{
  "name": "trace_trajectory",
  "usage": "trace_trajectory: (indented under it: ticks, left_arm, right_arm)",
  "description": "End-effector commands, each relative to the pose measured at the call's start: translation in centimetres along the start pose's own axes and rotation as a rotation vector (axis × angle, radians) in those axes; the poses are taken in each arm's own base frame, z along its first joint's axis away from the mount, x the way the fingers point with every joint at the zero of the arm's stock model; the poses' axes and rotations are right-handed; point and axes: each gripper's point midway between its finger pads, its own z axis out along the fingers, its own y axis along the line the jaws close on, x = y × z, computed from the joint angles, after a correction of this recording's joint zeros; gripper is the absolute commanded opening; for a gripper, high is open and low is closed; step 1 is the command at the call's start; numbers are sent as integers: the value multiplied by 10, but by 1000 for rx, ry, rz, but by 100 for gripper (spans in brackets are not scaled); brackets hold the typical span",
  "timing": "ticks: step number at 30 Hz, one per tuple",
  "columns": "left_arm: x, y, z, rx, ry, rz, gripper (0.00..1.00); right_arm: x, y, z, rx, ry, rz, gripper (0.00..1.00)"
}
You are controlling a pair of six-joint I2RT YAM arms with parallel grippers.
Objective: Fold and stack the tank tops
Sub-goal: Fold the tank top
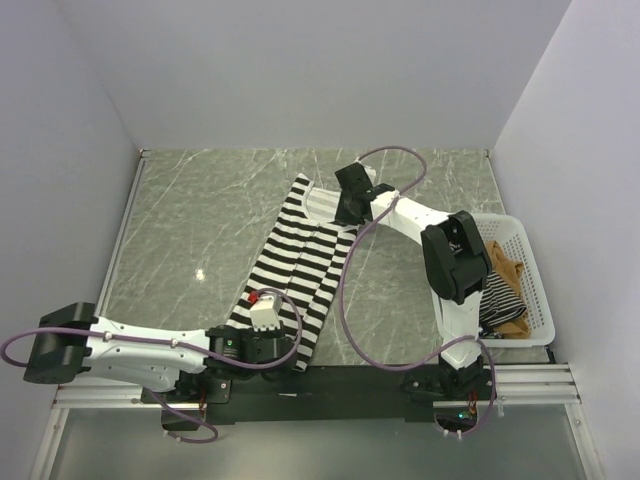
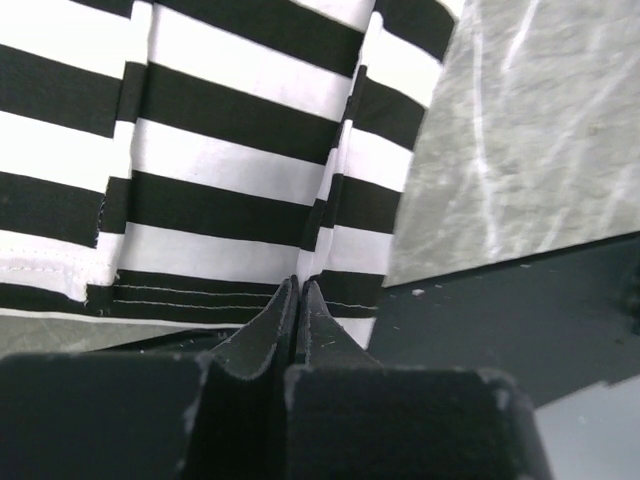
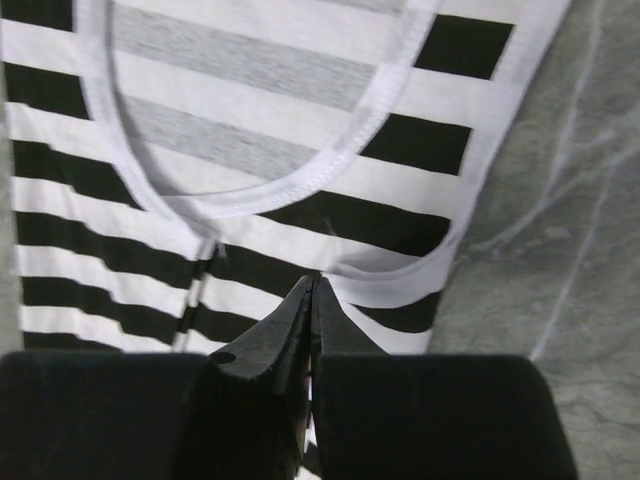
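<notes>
The wide-striped tank top (image 1: 295,255) lies lengthwise on the marble table (image 1: 200,210), folded into a long narrow band. My left gripper (image 1: 288,352) is at its near hem. In the left wrist view its jaws (image 2: 298,285) are shut on the tank top (image 2: 230,120), where a fold line meets the hem. My right gripper (image 1: 346,212) is at the far end, beside the neckline. There its jaws (image 3: 313,280) are pressed together on the white armhole trim of the tank top (image 3: 300,215). The tan top (image 1: 507,268) and the thin-striped top (image 1: 497,295) lie in the basket.
A white lattice basket (image 1: 541,300) stands at the right edge of the table, beside the right arm's base. The black mounting rail (image 1: 330,380) runs along the near edge, just under the tank top's hem. Grey walls enclose the table on three sides.
</notes>
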Motion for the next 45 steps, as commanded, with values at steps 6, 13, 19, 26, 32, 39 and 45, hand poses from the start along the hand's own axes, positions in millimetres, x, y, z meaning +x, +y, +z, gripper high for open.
trace_trajectory:
  ticks: [6,13,19,26,32,39,45]
  left_arm:
    - [6,-15,8,9,19,39,1]
    - [7,-12,8,11,21,36,1]
    - [5,-12,7,17,15,32,1]
    - [7,-10,9,16,21,35,1]
    - [8,-10,10,15,22,34,1]
    - [7,-10,9,15,21,36,0]
    - [7,-10,9,12,22,35,1]
  right_arm:
    - [5,-4,-3,67,-33,-48,15]
    - [12,6,2,122,-36,-101,27]
    - [13,-2,3,185,-51,-116,30]
    - [13,-9,9,230,-53,-131,32]
    - [16,-5,17,223,-39,-137,34]
    - [19,-13,18,254,-38,-141,34]
    - [19,-23,14,259,-59,-110,31]
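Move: For the right hand, the armhole trim at the top of the folded-over strip is about 4 cm below and 1 cm back. The neckline's middle is roughly 7 cm ahead and 4 cm left of the hand, with the left shoulder some 13 cm ahead and 10 cm left. The left hand has the hem crease right under its fingertips, about 2 cm down; from it the flap corner lies about 6 cm left and 2 cm ahead, and the near table edge about 3 cm back. The right hand opens its nearly shut fingers to about a third at the armhole trim and settles in stages about 4 cm downward, drifting a centimetre or so back with small sideways wavering and rolling its left side down some 15 degrees, until the parted tips straddle the bunched trim. The left hand lowers about 1.5 cm at once at the hem, then stays put with its fingers still shut on the crease, holding that end of the fold down near the table edge. ##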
